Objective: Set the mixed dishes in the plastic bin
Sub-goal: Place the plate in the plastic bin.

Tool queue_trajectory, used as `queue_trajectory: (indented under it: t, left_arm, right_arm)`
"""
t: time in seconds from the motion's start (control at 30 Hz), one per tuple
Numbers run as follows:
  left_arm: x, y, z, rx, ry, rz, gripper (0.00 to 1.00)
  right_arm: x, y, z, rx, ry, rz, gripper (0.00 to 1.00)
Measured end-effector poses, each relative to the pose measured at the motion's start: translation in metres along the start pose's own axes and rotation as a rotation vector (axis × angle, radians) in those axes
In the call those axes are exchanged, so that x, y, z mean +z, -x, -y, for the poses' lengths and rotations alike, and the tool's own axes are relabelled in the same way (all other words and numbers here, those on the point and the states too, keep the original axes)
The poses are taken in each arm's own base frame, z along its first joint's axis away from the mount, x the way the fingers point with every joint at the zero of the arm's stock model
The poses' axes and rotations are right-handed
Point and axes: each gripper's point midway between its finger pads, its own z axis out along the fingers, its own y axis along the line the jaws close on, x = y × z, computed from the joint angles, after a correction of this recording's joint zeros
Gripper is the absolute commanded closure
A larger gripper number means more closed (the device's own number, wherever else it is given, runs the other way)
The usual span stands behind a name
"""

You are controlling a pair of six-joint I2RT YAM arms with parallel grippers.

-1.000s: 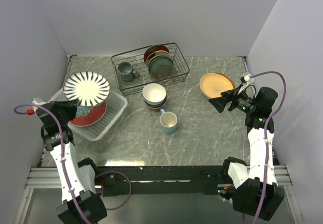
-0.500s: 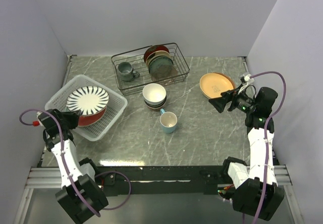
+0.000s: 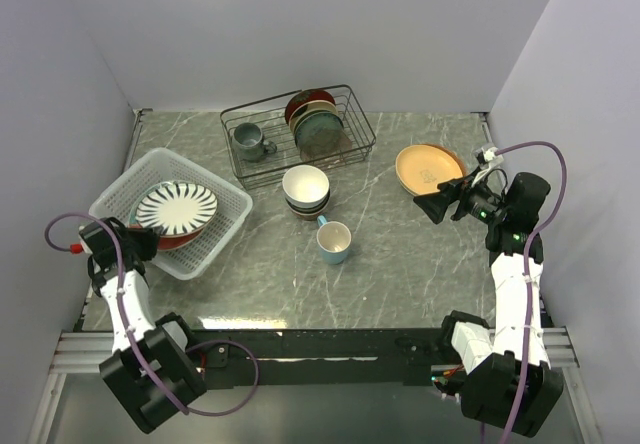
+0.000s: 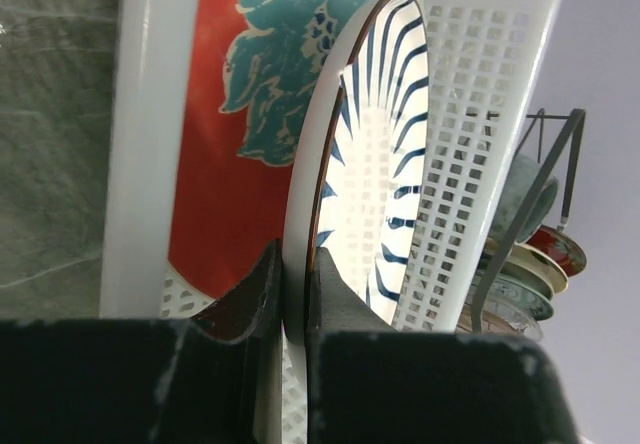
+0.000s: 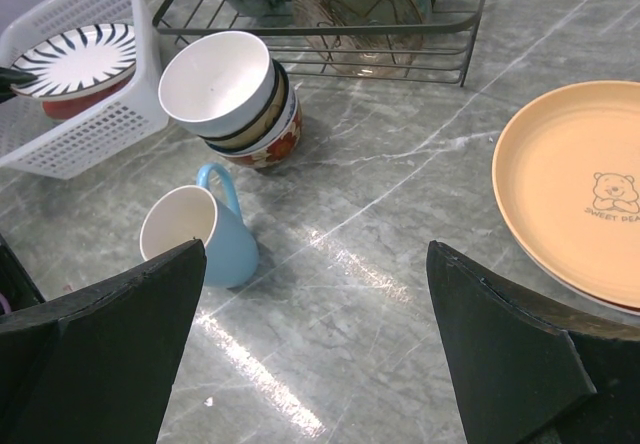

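Observation:
The white plastic bin (image 3: 222,236) stands at the left. Inside it the teal-floral red-rimmed plate (image 3: 170,236) lies flat, and the striped plate (image 3: 177,207) rests on top, slightly tilted. My left gripper (image 3: 143,232) is shut on the striped plate's near rim; the left wrist view shows the rim (image 4: 300,214) pinched between both fingers, over the red plate (image 4: 215,194). My right gripper (image 3: 437,207) hangs open and empty next to the tan plate (image 3: 428,168). Stacked bowls (image 3: 306,190) and a light blue mug (image 3: 334,241), standing upright, sit mid-table.
A black wire rack (image 3: 300,134) at the back holds a grey mug (image 3: 248,142) and upright plates (image 3: 315,119). Walls close in on the left, right and back. In the right wrist view the mug (image 5: 200,234) lies left of bare marble.
My left arm has lowered the striped plate from above the bin down onto the red-rimmed plate inside it. The right arm has not moved.

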Motion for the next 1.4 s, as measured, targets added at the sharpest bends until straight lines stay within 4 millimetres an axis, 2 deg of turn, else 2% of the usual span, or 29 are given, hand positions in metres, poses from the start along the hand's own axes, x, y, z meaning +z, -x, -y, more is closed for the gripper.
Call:
queue_trajectory:
  t: [0.1, 0.37, 0.43, 0.73, 1.4]
  left_arm:
    - [0.004, 0.001, -0.002, -0.002, 0.008, -0.004, 0.82]
    - [0.012, 0.005, -0.001, 0.005, 0.0, 0.002, 0.47]
    - [0.012, 0.008, 0.005, 0.009, -0.025, 0.008, 0.38]
    - [0.01, 0.013, 0.027, 0.028, -0.096, 0.015, 0.09]
    - [0.036, 0.024, 0.025, 0.069, 0.04, -0.071, 0.02]
  right_arm:
    - [0.0, 0.0, 0.0, 0.002, -0.001, -0.001, 0.01]
    - [-0.001, 0.0, 0.003, 0.005, -0.01, 0.0, 0.01]
    - [0.0, -0.001, 0.004, 0.006, -0.011, -0.001, 0.01]
    - [-0.001, -0.001, 0.005, 0.006, -0.016, -0.004, 0.01]
    - [-0.003, -0.001, 0.008, 0.009, -0.028, -0.001, 0.01]
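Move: The left hand still pinches the near-left rim of the striped plate, whose middle lies about 6 cm ahead and 6 cm right, roughly level. Beneath it, the red plate in the plastic bin is some 4 cm ahead, 6 cm right and 4 cm down. The dish rack's middle stands about 22 cm ahead and 31 cm right, 3 cm lower. From the idle right hand, the striped plate is roughly 54 cm left, 1 cm ahead and 17 cm down. The left fingers open wide and let go of the striped plate, the hand easing about 5 cm forward and left. ##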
